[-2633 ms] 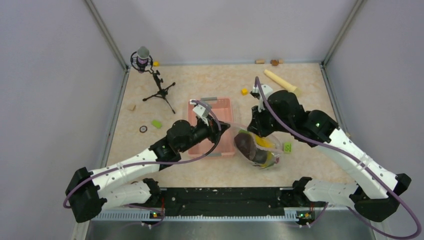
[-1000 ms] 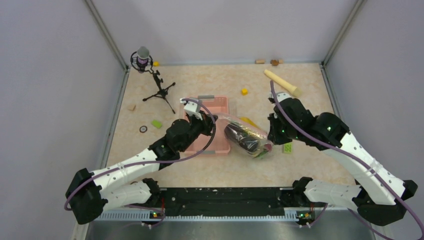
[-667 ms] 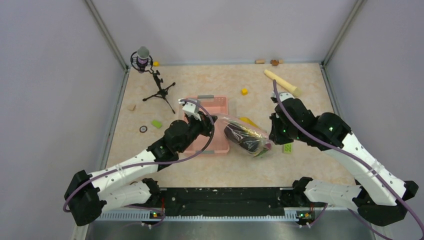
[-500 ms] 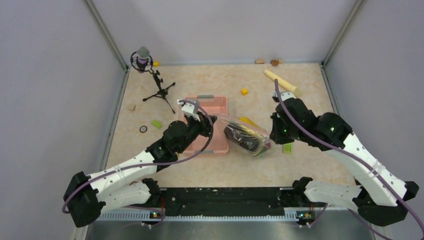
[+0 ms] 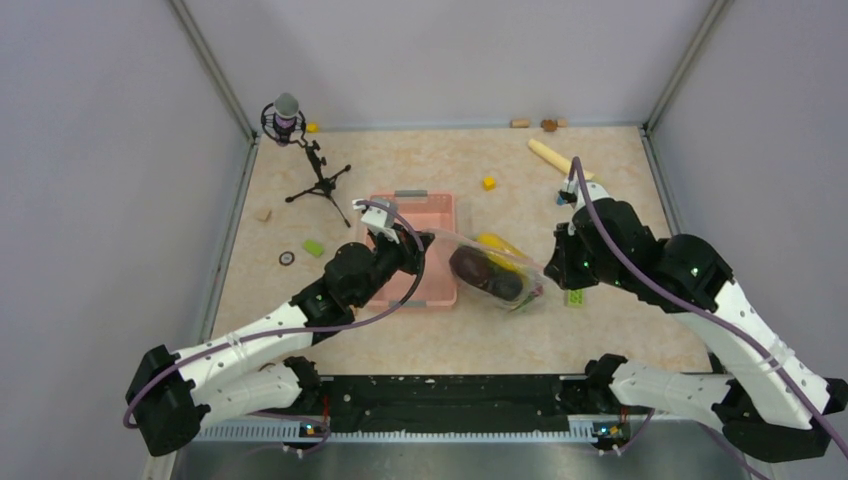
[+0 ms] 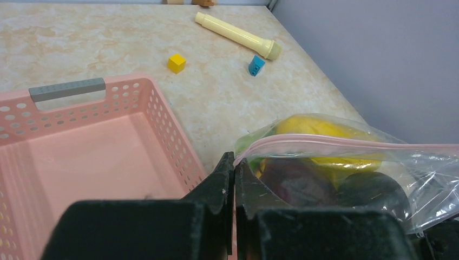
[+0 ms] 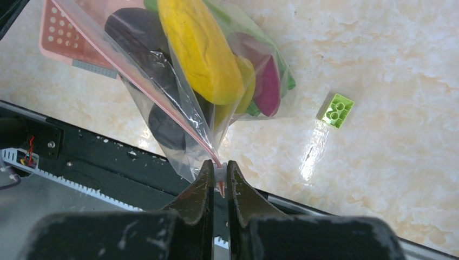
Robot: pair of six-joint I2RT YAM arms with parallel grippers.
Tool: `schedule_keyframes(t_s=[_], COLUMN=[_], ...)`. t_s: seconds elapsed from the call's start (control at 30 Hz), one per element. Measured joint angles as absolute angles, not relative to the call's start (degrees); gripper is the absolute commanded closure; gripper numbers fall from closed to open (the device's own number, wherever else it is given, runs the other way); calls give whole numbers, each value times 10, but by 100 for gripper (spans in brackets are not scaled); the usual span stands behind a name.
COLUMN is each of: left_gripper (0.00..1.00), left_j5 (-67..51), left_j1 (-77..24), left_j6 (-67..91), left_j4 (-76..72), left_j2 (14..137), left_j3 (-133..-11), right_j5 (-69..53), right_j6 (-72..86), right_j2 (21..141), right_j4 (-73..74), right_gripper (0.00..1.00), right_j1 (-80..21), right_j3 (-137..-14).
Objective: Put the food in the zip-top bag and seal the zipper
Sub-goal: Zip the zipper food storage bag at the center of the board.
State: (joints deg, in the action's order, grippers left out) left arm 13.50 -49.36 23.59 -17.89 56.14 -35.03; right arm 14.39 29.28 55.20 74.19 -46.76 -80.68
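The clear zip-top bag (image 5: 497, 272) hangs stretched between my two grippers, just right of the pink basket. Through the plastic I see the food: a yellow fruit (image 7: 197, 51), dark pieces (image 7: 135, 35), a magenta piece (image 7: 268, 84) and some green. My left gripper (image 6: 234, 160) is shut on the left end of the pinkish zipper (image 6: 335, 142). My right gripper (image 7: 218, 165) is shut on the zipper's other end, with a small white tab between its fingertips. In the top view the left gripper (image 5: 426, 240) and the right gripper (image 5: 551, 272) flank the bag.
The pink basket (image 5: 400, 215) sits under my left wrist. A green block (image 5: 575, 296) lies beside the bag, under my right arm. Farther back are a pale yellow microphone (image 5: 550, 155), a yellow block (image 5: 489, 183) and a microphone tripod (image 5: 305, 160). A blue block (image 6: 256, 65) lies near the microphone.
My right gripper has moved to the right along the zipper, and the bag now lies longer and tauter between the grippers. The left gripper has moved a little to the left.
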Motion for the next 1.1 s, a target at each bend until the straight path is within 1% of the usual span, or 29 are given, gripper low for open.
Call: schedule_keyframes(t_s=[0.53,0.7,0.77,0.87,0.9,1.03,1.07,1.1], left_gripper=[100,100,76,36,28,6,3,3], left_j5=[127,101,72,58,54,40,36,29], left_j1=[-493,-486,-481,-470,-460,-445,-445,-445], left_j6=[244,241,229,211,206,190,187,187], left_j4=[-187,-197,-200,-197,-195,-192,-191,-188], left_j2=[567,568,569,569,569,550,537,516], left_j3=[-350,-350,-350,-350,-350,-337,-331,-321], right_j5=[133,134,137,145,147,151,151,151], right_j6=[253,244,240,236,236,241,242,244], right_j2=[520,504,499,495,493,490,491,492], right_j4=[734,726,724,724,724,714,708,701], right_gripper=[100,100,100,100,100,100,100,100], right_j1=[-468,-468,-468,-468,-468,-468,-468,-468], right_j3=[-816,-822,-822,-816,-810,-780,-772,-764])
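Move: The left hand holds the left end of the food bag's zipper, whose middle lies about 10 cm to its right and 3 cm back at nearly its height. The pink basket is some 5 cm ahead, 3 cm left and 18 cm below. From the right hand, which pinches the other end, the zipper's middle is about 10 cm left and 4 cm ahead; the green block lies 12 cm right, 3 cm ahead, 20 cm down. The left hand opens wide, releasing the zipper's end; the right, still pinching, rises about 3 cm, then sinks. ##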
